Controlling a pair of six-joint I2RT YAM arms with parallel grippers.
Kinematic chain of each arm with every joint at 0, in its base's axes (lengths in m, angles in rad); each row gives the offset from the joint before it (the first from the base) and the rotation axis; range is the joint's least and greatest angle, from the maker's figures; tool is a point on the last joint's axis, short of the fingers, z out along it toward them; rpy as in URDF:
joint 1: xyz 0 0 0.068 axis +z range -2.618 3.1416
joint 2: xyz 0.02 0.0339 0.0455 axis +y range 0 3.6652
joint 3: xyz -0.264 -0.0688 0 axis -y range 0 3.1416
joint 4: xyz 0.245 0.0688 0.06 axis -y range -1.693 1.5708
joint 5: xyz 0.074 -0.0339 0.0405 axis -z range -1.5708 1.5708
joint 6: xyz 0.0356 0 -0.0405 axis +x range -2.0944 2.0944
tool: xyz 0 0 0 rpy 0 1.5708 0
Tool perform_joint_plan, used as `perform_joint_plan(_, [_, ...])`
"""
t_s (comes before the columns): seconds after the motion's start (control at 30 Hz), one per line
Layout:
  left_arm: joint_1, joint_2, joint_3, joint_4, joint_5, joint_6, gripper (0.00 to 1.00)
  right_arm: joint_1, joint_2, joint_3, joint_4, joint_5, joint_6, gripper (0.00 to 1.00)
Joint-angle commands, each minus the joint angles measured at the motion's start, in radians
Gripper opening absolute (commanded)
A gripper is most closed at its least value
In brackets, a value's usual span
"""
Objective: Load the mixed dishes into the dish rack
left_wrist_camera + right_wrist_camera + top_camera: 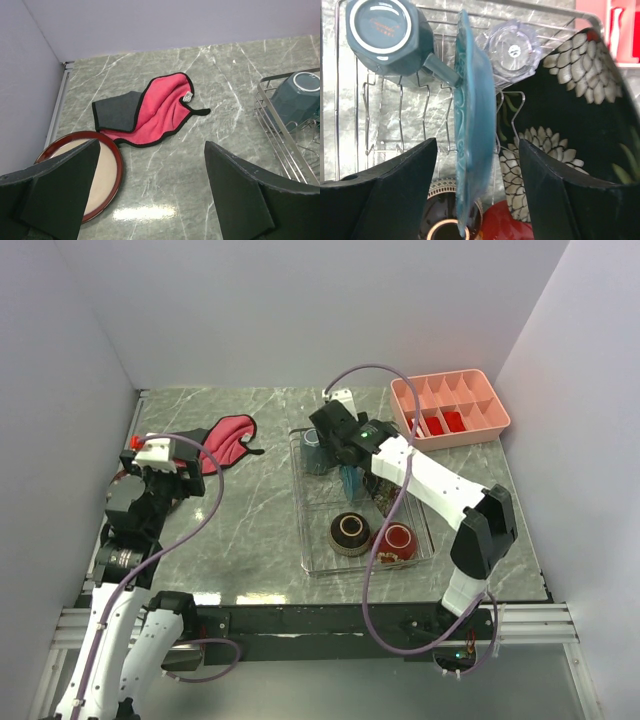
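Note:
The round blue plate (472, 125) stands on edge in the dish rack (400, 115), between the fingers of my right gripper (477, 190). The gripper is open, with a gap on each side of the plate. The grey-blue mug (387, 35) lies at the rack's back, and the square dark flowered plate (570, 115) leans to the right. The dark bowl (440, 220) and the red bowl (510, 225) sit below. My left gripper (150, 200) hangs open over bare table beside a round plate (100, 175) with a dark red rim and cream face.
A red-pink cloth (150, 110) lies crumpled on the table behind the round plate. A clear glass (512, 47) sits in the rack. The pink compartment tray (450, 408) stands at the back right. White walls close in the table on three sides.

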Motion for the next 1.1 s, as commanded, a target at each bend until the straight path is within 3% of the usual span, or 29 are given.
perform_joint_plan(0.0, [0.005,0.053,0.03,0.011,-0.023,0.035,0.92,0.006,-0.125,0.081,0.004,0.051,-0.043,0.76])
perform_joint_plan(0.23, [0.007,0.152,0.049,-0.067,-0.1,0.162,0.94,0.007,-0.243,0.077,0.033,0.067,-0.077,0.81])
perform_joint_plan(0.33, [0.022,0.189,0.052,-0.121,-0.1,0.23,0.94,0.004,-0.316,0.017,0.079,0.084,-0.075,0.9])
perform_joint_plan(0.47, [0.102,0.25,0.075,-0.197,-0.082,0.278,0.93,0.006,-0.404,-0.077,0.134,0.058,-0.104,0.97])
perform_joint_plan(0.6, [0.261,0.332,0.125,-0.288,-0.014,0.329,0.91,0.006,-0.453,-0.112,0.165,-0.091,-0.15,1.0])
perform_joint_plan(0.77, [0.295,0.47,0.107,-0.32,-0.007,0.383,0.81,0.004,-0.499,-0.18,0.293,-0.194,-0.189,1.0])
perform_joint_plan(1.07, [0.303,0.746,0.104,-0.185,0.01,0.385,0.64,0.007,-0.462,-0.127,0.311,-0.263,-0.157,1.0])
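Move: The red-rimmed plate lies about 7 cm ahead of the left hand, 15 cm left and 28 cm below; the pink cloth is straight ahead, roughly 20 cm out and equally low. The right hand's fingers straddle the upright teal plate, its middle 6 cm below; from that hand the mug is 8 cm ahead and 8 left, the floral dish level and 9 right, the black bowl 11 back, straight behind. Left hand sinks about 19 cm, leftward and tipping down, towards red-rimmed plate; right hand rises off teal plate. ##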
